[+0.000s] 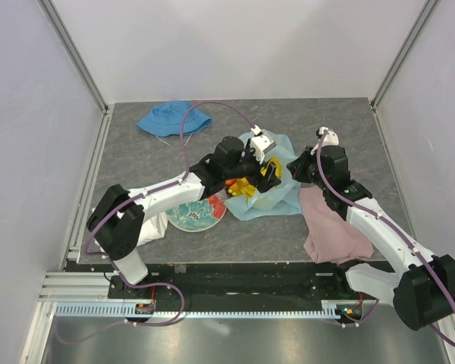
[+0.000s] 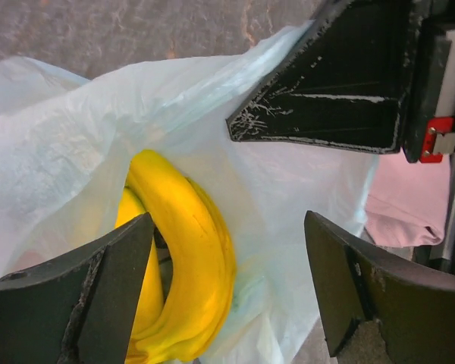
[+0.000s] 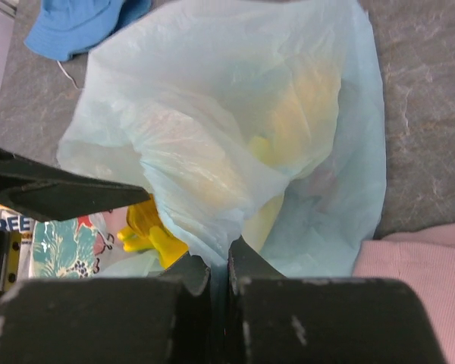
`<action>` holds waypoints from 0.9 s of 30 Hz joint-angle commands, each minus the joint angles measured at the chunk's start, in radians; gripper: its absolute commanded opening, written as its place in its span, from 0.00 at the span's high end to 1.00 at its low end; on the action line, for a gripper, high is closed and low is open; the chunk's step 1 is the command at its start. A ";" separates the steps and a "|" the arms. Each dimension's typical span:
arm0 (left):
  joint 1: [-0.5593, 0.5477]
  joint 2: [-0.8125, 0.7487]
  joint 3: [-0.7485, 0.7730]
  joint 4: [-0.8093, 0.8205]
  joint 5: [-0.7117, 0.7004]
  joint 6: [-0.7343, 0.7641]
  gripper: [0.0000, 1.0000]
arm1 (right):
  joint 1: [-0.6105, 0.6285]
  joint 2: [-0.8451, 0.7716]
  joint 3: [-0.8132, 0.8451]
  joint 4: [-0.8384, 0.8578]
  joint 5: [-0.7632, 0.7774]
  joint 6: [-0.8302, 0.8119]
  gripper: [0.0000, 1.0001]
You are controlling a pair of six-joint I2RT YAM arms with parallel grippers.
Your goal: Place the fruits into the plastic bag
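Note:
The light-blue plastic bag (image 1: pixel 277 199) lies bunched at the table's middle, with its mouth held up. Yellow bananas (image 2: pixel 186 258) rest inside the mouth, and their stem end shows in the right wrist view (image 3: pixel 148 227). My left gripper (image 2: pixel 227 303) hangs open at the bag's mouth. The bananas lie against its left finger and a wide gap reaches to the right one. My right gripper (image 3: pixel 227 262) is shut on a fold of the plastic bag (image 3: pixel 235 98) at its right rim. From above, both grippers (image 1: pixel 267 173) (image 1: pixel 296 168) meet over the bag.
A floral plate (image 1: pixel 197 212) sits left of the bag under the left arm. A pink cloth (image 1: pixel 330 224) lies to the right beneath the right arm. A blue hat (image 1: pixel 173 117) is at the back left. White walls enclose the table.

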 commanded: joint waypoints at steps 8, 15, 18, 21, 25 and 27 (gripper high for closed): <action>-0.002 -0.054 -0.073 -0.050 -0.200 0.171 0.13 | -0.044 0.079 0.126 0.004 -0.039 -0.046 0.99; 0.005 -0.028 -0.068 -0.044 -0.301 0.184 0.12 | -0.072 0.099 0.132 0.006 -0.070 -0.047 0.99; 0.010 -0.005 -0.061 -0.055 -0.327 0.188 0.14 | -0.081 0.099 0.132 0.007 -0.081 -0.049 0.99; 0.012 0.007 -0.059 -0.032 -0.371 0.180 0.15 | -0.087 0.101 0.132 0.006 -0.088 -0.047 0.99; 0.021 0.042 -0.025 -0.048 -0.470 0.157 0.17 | -0.089 0.102 0.133 0.009 -0.098 -0.044 0.99; 0.036 0.062 -0.016 -0.038 -0.473 0.132 0.17 | -0.089 0.104 0.132 0.012 -0.101 -0.041 0.99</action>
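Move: The stem end of the bananas, at the bag's mouth, lies about 8 cm to the left hand's left, 4 cm ahead and some 10 cm below. An orange fruit is about 13 cm left of the left hand, 5 cm ahead and 14 cm below; the plate lies roughly 23 cm left, 3 cm back and 17 cm below. From the right hand, shut on the bag, the stem end is about 15 cm left, 1 cm ahead and 10 cm down. Keeping its pinch on the bag's edge, the right hand carries it about 2.5 cm forward, then drifts slightly right. The empty left hand, fingers staying wide open, sweeps some 7 cm left and about 6 cm down towards the bananas' stem end, also working forward, while its fingers tip down and swing counter-clockwise, each by close to 20 degrees; touch on the stem can't be made out. ##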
